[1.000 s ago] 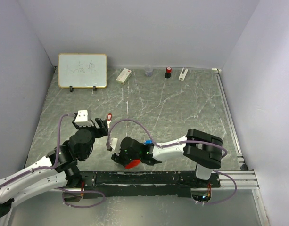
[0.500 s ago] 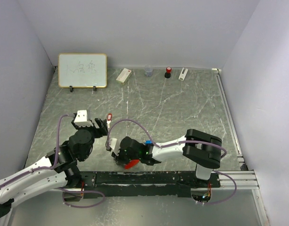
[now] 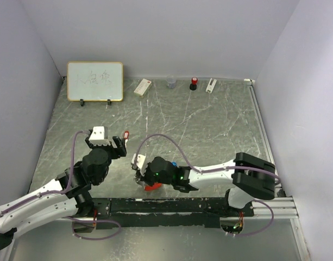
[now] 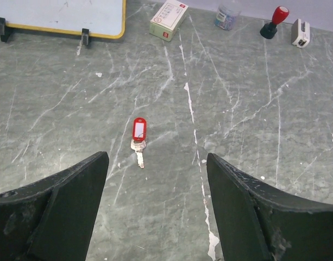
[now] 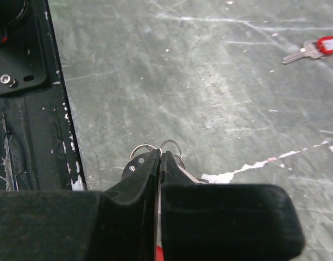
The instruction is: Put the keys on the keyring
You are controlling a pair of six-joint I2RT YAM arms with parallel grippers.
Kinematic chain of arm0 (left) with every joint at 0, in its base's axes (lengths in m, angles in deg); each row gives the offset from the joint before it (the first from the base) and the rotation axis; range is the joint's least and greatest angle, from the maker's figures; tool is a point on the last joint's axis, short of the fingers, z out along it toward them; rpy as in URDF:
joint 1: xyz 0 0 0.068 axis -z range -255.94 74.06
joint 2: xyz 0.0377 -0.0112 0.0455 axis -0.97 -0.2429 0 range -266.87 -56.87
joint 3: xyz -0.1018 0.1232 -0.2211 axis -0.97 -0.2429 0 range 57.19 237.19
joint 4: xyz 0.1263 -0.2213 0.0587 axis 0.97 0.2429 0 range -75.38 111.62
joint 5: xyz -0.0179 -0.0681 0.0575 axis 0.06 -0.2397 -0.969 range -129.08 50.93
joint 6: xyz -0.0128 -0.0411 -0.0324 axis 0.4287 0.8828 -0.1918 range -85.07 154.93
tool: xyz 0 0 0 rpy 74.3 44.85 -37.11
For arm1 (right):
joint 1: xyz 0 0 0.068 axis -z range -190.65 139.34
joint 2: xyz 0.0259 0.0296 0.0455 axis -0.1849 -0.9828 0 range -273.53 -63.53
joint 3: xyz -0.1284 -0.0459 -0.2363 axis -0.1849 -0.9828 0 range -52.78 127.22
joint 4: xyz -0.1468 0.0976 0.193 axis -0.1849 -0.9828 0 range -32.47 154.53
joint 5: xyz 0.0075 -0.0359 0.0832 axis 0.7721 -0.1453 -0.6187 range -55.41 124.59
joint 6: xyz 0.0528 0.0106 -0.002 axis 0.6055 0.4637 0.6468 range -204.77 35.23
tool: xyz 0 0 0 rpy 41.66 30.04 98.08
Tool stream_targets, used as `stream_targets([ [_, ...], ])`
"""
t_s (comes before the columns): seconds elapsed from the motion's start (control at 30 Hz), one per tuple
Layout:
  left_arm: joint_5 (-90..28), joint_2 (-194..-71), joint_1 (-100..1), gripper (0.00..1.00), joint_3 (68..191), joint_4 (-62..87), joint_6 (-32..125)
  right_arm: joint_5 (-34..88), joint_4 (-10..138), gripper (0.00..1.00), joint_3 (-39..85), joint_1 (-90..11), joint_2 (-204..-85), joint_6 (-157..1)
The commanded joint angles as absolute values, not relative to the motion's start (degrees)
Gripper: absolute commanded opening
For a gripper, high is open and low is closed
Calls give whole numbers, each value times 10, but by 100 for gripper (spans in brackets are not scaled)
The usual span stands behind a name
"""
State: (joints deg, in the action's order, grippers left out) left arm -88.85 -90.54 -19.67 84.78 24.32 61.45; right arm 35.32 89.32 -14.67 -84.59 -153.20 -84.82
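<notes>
The red-headed key (image 4: 138,134) lies flat on the grey table, ahead of my open, empty left gripper (image 4: 155,217). In the top view the key (image 3: 126,135) sits just beyond the left gripper (image 3: 118,145). My right gripper (image 5: 159,155) is shut on the keyring: two thin metal rings (image 5: 169,145) stick out past the fingertips. Its red fob (image 3: 151,187) shows under the right gripper (image 3: 143,181), near the table's front edge. A small blue spot (image 3: 173,162) beside the right arm looks like the blue key's head; the rest of it is hidden.
A whiteboard (image 3: 95,81), a white box (image 3: 142,87), a small clear cup (image 3: 171,82), a red stamp (image 3: 194,83) and a white clip-like item (image 3: 211,85) line the back wall. The black mounting rail (image 3: 182,205) runs along the front edge, close to the right gripper.
My right arm has stretched out, its elbow moving right, and the gripper with the keyring has shifted slightly right. My left gripper has moved a little forward towards the red key.
</notes>
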Motion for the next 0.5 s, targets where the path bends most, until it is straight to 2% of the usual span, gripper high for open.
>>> stream_targets([
  [0.0, -855, -903, -201, 84, 854, 197, 582, 410, 948, 0, -179, -843, -1485, -845],
  [0.27, -767, -914, -201, 81, 849, 147, 526, 486, 1007, 0, -233, -843, -1398, -842],
  [0.4, -772, -931, -202, 79, 859, 156, 532, 485, 956, 1, -206, -838, -1401, -840],
  [0.47, -784, -933, -202, 79, 862, 164, 543, 445, 905, 17, -175, -833, -1422, -841],
])
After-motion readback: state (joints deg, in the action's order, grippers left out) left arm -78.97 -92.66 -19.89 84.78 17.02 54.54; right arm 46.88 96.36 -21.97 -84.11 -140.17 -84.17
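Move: The right hand, shut at the keyring's rings, has the keyring's middle about 5 cm to its right, 2 cm back and 5 cm below. The red-tagged key lies roughly 17 cm ahead of this hand and 6 cm left, the blue-tagged key some 6 cm ahead and 15 cm right, both about 6 cm below. From the left hand the keyring is about 12 cm right, 15 cm back and 19 cm down. Right hand rises about 6 cm, veering forward and right off the keyring, while the left swings 3.5 cm right. ##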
